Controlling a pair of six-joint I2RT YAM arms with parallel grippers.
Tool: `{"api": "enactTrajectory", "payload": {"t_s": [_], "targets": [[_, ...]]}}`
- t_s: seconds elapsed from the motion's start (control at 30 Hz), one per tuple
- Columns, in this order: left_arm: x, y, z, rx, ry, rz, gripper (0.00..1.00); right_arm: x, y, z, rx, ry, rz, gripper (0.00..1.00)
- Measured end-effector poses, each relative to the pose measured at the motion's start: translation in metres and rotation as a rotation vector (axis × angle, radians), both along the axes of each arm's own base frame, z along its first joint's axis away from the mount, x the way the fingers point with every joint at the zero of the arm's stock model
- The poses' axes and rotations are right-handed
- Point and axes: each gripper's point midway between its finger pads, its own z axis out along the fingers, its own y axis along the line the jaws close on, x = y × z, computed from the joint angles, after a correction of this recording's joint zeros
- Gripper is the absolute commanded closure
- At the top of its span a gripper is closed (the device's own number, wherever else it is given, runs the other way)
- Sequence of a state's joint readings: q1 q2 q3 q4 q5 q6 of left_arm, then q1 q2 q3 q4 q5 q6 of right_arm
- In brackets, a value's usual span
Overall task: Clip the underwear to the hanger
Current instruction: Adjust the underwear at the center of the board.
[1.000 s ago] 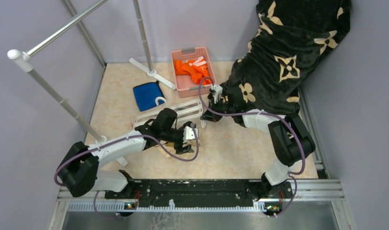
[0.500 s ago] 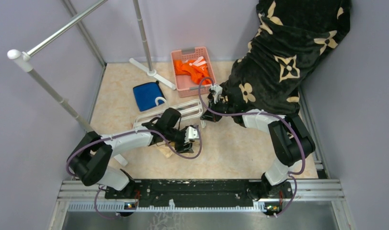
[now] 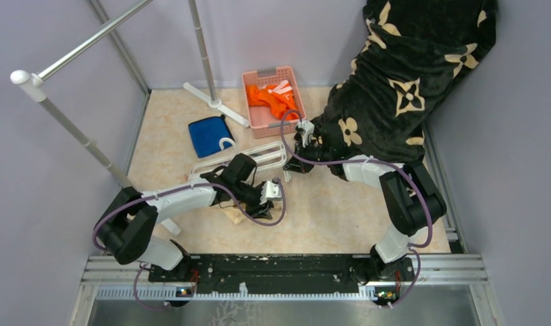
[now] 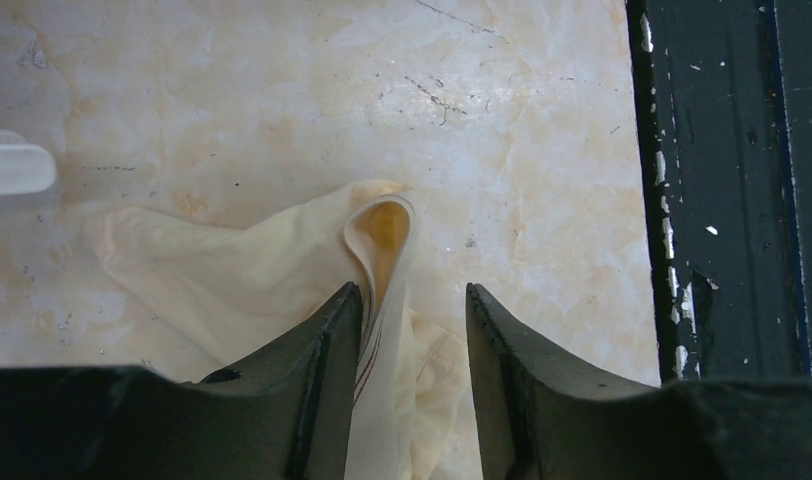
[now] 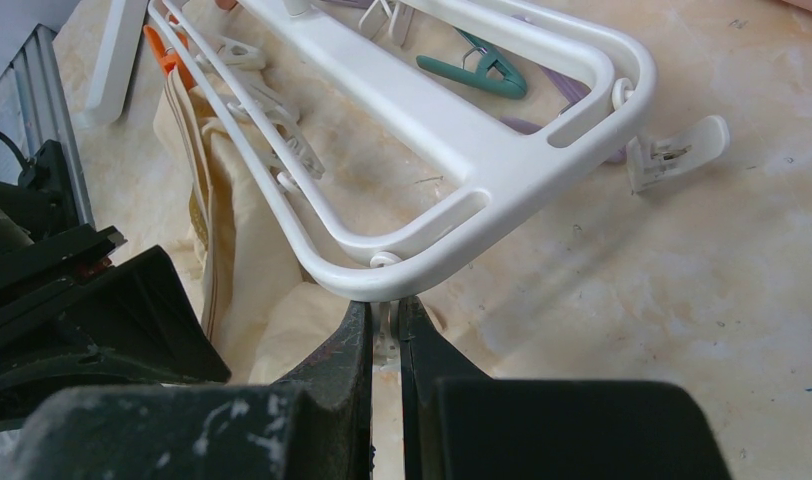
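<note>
The underwear (image 4: pixel 242 270) (image 3: pixel 233 214) is a pale peach cloth crumpled on the marble floor, and it shows under my left arm. One raised fold of it stands between the jaws of my left gripper (image 4: pixel 412 290), which is open: the left finger touches the fold and a gap remains on the right. In the top view the left gripper (image 3: pixel 270 193) sits low over the cloth. The white hanger (image 5: pixel 452 130) is held up off the floor beside it (image 3: pixel 259 155). My right gripper (image 5: pixel 384 303) is shut on a small white clip (image 5: pixel 386 345) under the hanger's near corner.
A pink basket (image 3: pixel 254 121) holds orange clothes. A blue folded cloth (image 3: pixel 206 134) lies left of it. The grey rack pole (image 3: pixel 76 136) and its white foot (image 3: pixel 215 103) stand at the back left. A black flowered garment (image 3: pixel 402 75) fills the right. A green clip (image 5: pixel 482 72) hangs from the hanger.
My left gripper's jaws have narrowed around the fold of underwear, and the left arm has shifted slightly to the right. The right arm has not moved.
</note>
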State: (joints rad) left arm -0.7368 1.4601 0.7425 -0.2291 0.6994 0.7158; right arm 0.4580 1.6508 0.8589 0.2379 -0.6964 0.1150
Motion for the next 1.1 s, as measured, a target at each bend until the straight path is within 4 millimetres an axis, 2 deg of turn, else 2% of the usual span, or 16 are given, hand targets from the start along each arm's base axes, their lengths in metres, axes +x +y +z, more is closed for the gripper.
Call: {"api": "enactTrajectory", "payload": {"t_s": [0.2, 0.53, 0.63, 0.77, 0.9, 1.0, 1.1], "targets": [[-0.001, 0.001, 0.000, 0.002, -0.001, 0.003, 0.62, 0.000, 0.000, 0.000, 0.000, 0.000, 0.000, 1.00], [0.011, 0.006, -0.006, 0.033, -0.055, 0.045, 0.61, 0.000, 0.000, 0.000, 0.000, -0.001, 0.001, 1.00], [0.014, 0.006, -0.007, 0.034, -0.071, 0.054, 0.72, 0.000, 0.000, 0.000, -0.001, -0.002, 0.001, 1.00], [0.019, 0.006, -0.007, 0.035, -0.089, 0.065, 0.98, -0.001, 0.001, 0.000, -0.001, -0.002, 0.004, 1.00], [0.022, 0.006, -0.005, 0.037, -0.110, 0.071, 1.00, -0.001, 0.001, 0.000, -0.001, -0.002, 0.006, 1.00], [0.028, 0.008, 0.009, 0.021, -0.163, 0.093, 1.00, -0.001, 0.001, 0.000, -0.001, -0.003, 0.006, 1.00], [0.038, 0.009, 0.040, -0.027, -0.263, 0.132, 1.00, -0.001, 0.001, 0.000, -0.002, -0.004, 0.004, 1.00]]}}
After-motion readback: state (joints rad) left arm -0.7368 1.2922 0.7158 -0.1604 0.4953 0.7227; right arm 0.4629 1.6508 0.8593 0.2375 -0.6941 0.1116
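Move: The underwear's waistband stands almost between the left hand's half-open fingers: some 2 cm ahead, 1 cm to the left and about 1 cm lower. From that hand, the hanger's middle is roughly 15 cm ahead, 6 cm left and 3 cm up; a white clip at its right end is 11 cm ahead and 7 cm right, about 2 cm up. From the right hand, the waistband lies about 12 cm back, 8 cm left and 5 cm down. The left hand, low over the board with its fingers pointing right and down, edges about 2 cm forward towards the hanger while its fingers narrow and then shut fully, pinching the underwear's waistband between the tips. It then lifts the band about 4.5 cm, carrying on another 1.5 cm forward as its forward side tilts up some 15 degrees, while the right hand stays put with its fingers still closed at the hanger's right end. ##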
